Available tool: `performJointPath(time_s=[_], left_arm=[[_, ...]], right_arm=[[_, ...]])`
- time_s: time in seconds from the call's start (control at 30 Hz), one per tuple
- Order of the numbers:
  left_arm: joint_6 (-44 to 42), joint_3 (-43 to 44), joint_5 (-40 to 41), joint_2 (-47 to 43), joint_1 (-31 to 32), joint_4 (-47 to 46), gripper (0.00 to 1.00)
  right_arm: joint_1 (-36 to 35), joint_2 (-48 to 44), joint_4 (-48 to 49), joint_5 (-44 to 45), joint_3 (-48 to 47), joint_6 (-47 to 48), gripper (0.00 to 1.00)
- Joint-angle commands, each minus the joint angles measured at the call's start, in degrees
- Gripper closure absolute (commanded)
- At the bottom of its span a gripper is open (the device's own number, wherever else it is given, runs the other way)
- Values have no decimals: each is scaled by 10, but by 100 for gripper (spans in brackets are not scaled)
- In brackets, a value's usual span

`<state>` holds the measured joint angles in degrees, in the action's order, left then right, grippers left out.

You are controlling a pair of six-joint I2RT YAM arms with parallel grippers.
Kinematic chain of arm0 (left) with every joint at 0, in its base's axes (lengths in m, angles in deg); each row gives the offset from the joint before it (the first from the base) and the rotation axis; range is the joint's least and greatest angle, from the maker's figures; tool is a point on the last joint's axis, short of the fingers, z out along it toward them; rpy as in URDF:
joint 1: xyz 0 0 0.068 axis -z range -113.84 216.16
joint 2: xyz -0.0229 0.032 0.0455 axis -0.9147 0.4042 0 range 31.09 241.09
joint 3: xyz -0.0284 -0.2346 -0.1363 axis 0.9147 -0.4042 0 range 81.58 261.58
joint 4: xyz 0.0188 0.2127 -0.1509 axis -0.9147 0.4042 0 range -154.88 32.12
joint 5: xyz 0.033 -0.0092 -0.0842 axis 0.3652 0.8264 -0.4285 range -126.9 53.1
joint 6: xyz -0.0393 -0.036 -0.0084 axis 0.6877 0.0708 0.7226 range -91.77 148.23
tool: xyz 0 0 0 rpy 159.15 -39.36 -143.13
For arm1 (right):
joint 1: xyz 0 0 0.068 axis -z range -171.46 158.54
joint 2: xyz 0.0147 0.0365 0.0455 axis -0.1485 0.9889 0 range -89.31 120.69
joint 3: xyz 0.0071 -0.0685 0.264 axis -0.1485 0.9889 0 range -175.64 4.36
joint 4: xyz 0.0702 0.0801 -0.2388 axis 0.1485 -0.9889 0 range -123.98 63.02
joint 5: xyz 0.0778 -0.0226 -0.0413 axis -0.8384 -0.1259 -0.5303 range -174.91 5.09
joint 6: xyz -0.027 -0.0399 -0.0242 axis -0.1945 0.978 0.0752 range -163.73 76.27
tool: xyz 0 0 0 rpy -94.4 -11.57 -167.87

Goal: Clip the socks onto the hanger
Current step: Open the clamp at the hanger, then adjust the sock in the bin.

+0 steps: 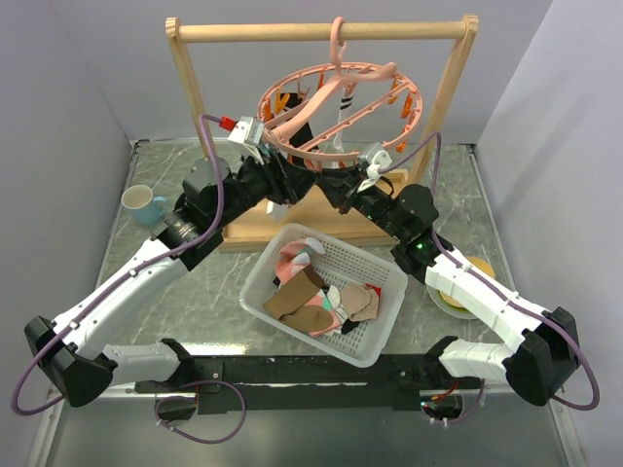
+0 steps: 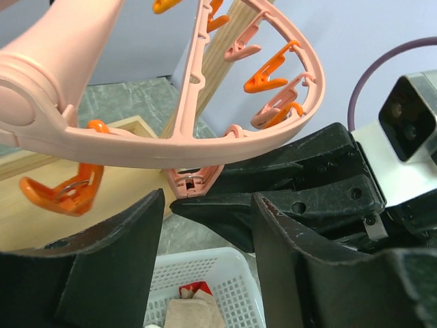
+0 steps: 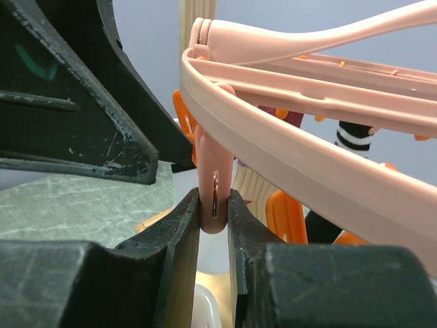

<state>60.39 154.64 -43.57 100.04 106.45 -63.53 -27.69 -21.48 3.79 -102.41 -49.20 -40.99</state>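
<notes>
The salmon-pink ring hanger (image 1: 336, 107) hangs by its hook from the wooden rack. A white sock with black stripes (image 1: 343, 97) and a black sock (image 1: 297, 136) hang inside the ring. More socks (image 1: 316, 292) lie in the white basket. My right gripper (image 3: 214, 212) is shut on a pink clip (image 3: 214, 184) under the ring's near edge; in the top view it sits at the ring's front (image 1: 333, 185). My left gripper (image 2: 208, 229) is open just beside that clip (image 2: 193, 181), with nothing between its fingers. A tan sock (image 2: 191, 311) shows in the basket below.
The wooden rack (image 1: 321, 31) stands at the back on a board base. The white mesh basket (image 1: 261, 277) sits directly below both grippers. A light blue mug (image 1: 143, 202) stands at the left, and a yellow bowl (image 1: 472, 277) under the right arm.
</notes>
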Motion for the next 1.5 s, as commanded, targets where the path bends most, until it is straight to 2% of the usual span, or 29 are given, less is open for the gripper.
performJointPath(time_s=[0.0,0.23,0.53,0.77,0.8,0.97,1.03,1.07,1.13,1.2,1.23,1.47], left_arm=[[-15,-7,-26,-14,-4,-50,41],[-39,11,-6,9,-4,-71,41],[-32,30,0,27,-4,-71,46],[-17,53,-3,43,-4,-67,64],[-14,56,-9,44,-3,-67,72],[-11,60,-22,44,-4,-63,88],[-14,57,-20,38,-4,-59,97],[-13,55,-18,37,-4,-57,99],[-12,51,-18,32,-5,-57,99],[-11,47,-16,29,-6,-55,99],[-11,46,-14,27,-6,-52,99],[-15,35,-11,13,-7,-44,99]], right_arm=[[-4,-4,-3,-10,-37,-19,100],[-6,-2,-24,-30,-47,-48,100],[-9,3,-34,-36,-51,-53,100],[-10,-2,-42,-32,-44,-50,100],[-11,-3,-47,-32,-44,-49,100],[-10,-6,-63,-33,-49,-49,98],[-12,-8,-83,-35,-57,-44,91],[-11,-9,-91,-29,-59,-44,70],[-11,-26,-105,-13,-55,-46,41],[-11,-53,-125,-1,-47,-42,24],[-11,-63,-136,2,-38,-38,0],[-24,-168,-292,25,6,-39,0]])
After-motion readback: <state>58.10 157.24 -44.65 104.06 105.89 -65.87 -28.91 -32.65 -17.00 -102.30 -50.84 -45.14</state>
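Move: The right hand already holds the pink clamp at the hanger's near rim, its middle about 1 cm above the right hand point. From the open left hand that clamp lies some 2 cm ahead and 1 cm right, about level. One orange clip hangs roughly 3 cm farther out and 4 cm left of the pink clamp, another about 2 cm farther out and 6 cm right of it. Left hand eases 2 cm forward and pinches the pink clamp; right then lets go, drawing about 5 cm back-right. ##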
